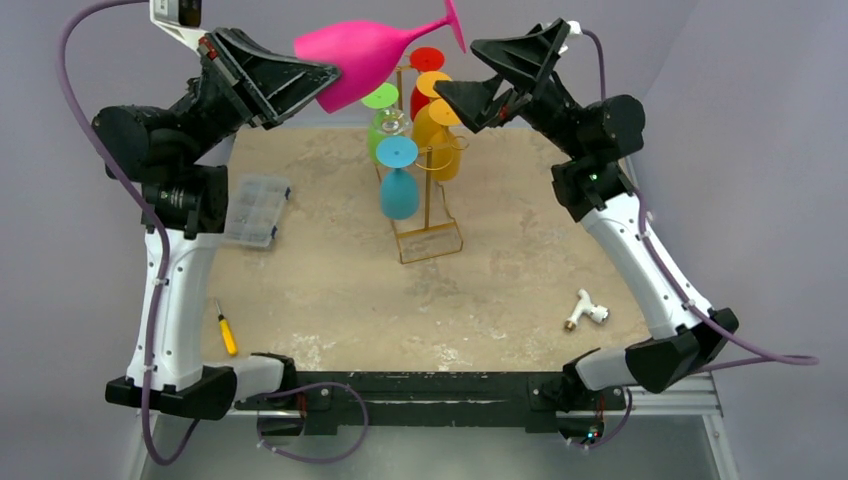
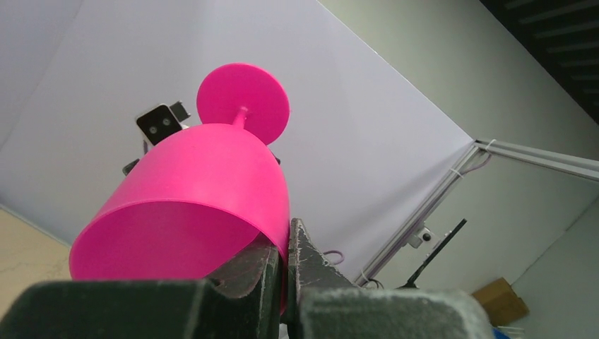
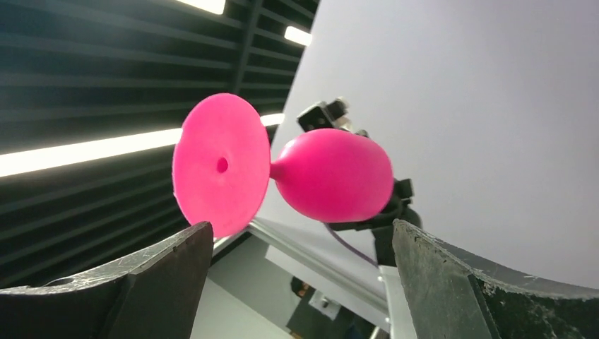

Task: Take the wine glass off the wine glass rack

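Observation:
A pink wine glass (image 1: 370, 55) hangs in the air above the back of the table, tilted, its foot pointing up and to the right. My left gripper (image 1: 325, 85) is shut on the glass's rim (image 2: 205, 183), one finger inside the bowl and one outside. My right gripper (image 1: 458, 70) stands open just right of the glass, touching nothing; from its wrist the pink foot (image 3: 220, 173) and bowl float beyond its fingertips. Below stands the gold wine glass rack (image 1: 428, 205) with several coloured glasses hanging on it.
A clear plastic organiser box (image 1: 255, 210) lies by the left arm. A yellow-handled screwdriver (image 1: 228, 330) lies at the near left. A white fitting (image 1: 585, 310) lies at the near right. Purple walls close in the back and sides.

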Robot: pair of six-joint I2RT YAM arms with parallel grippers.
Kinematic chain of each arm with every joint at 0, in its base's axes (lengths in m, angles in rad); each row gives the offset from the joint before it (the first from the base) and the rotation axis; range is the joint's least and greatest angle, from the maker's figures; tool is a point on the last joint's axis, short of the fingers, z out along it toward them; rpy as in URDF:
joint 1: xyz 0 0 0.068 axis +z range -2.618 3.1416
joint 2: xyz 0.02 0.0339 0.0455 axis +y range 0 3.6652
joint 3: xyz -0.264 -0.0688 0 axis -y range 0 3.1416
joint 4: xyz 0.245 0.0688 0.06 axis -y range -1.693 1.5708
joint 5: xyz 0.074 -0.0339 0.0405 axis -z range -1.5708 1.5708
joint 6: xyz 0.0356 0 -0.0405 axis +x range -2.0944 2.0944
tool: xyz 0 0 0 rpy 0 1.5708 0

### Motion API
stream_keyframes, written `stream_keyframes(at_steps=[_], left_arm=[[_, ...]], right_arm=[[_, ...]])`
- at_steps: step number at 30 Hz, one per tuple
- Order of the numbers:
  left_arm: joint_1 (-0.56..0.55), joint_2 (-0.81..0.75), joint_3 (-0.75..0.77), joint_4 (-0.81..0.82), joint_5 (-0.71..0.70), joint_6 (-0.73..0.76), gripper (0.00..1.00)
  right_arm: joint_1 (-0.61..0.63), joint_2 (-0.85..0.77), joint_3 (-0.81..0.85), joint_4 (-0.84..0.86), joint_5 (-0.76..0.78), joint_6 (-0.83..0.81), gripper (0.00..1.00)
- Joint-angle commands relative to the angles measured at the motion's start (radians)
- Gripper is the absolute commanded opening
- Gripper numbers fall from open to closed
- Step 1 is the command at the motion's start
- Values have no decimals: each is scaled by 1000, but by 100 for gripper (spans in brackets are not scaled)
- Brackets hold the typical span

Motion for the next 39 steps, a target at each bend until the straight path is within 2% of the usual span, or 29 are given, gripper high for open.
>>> stream_keyframes(at_steps=[1, 8, 12, 17, 21, 26, 31, 34, 36, 39], left_arm=[[10, -41, 106, -207, -34, 167, 0], [13, -45, 292, -793, -105, 514, 0], [16, -70, 334, -1082, -258, 666, 0], [23, -89, 334, -1327, -454, 753, 0], [23, -92, 312, -1454, -555, 785, 0], [23, -78, 283, -1588, -651, 813, 0], [23, -62, 276, -1687, -703, 876, 0], [23, -135, 195, -1655, -795, 910, 0], [24, -162, 173, -1643, -805, 919, 0], [24, -71, 255, -1794, -766, 938, 0]], right_arm=[[-12, -79, 11, -253, -45, -240, 97], [-11, -83, 98, -545, -78, -474, 97], [-12, -88, 123, -678, -73, -566, 97], [-12, -92, 174, -841, -62, -687, 96], [-11, -80, 224, -983, -46, -773, 95], [-12, -69, 239, -1075, -27, -812, 95], [-12, -69, 235, -1108, -16, -826, 94], [-13, -68, 225, -1111, -13, -829, 93], [-12, -67, 219, -1109, -12, -829, 93], [-12, -64, 214, -1108, -12, -836, 93]])
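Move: High over the table, the left hand already pinches the pink wine glass by its bowl rim, foot outward to the right. The open table to the rack's left lies about 65 cm below this hand, 13 cm left, 5 cm ahead; the cyan glass hangs 40 cm below, 12 cm ahead, 6 cm right, and the green glass at that height, 23 cm ahead, 2 cm right. From the empty right hand, the pink glass is roughly 8 cm left, 6 cm higher, level forward. Swinging the pink wine glass down past the left side of the rack, the left hand sinks about 24 cm and shifts 12 cm left towards the open table, turning some 80 degrees until its fingers, first aimed right and up, point forward and down; they keep their pinch on the rim. Meanwhile the right hand, already clear and open, drops 13 cm and tips its fingers from slanting up to nearly level. ##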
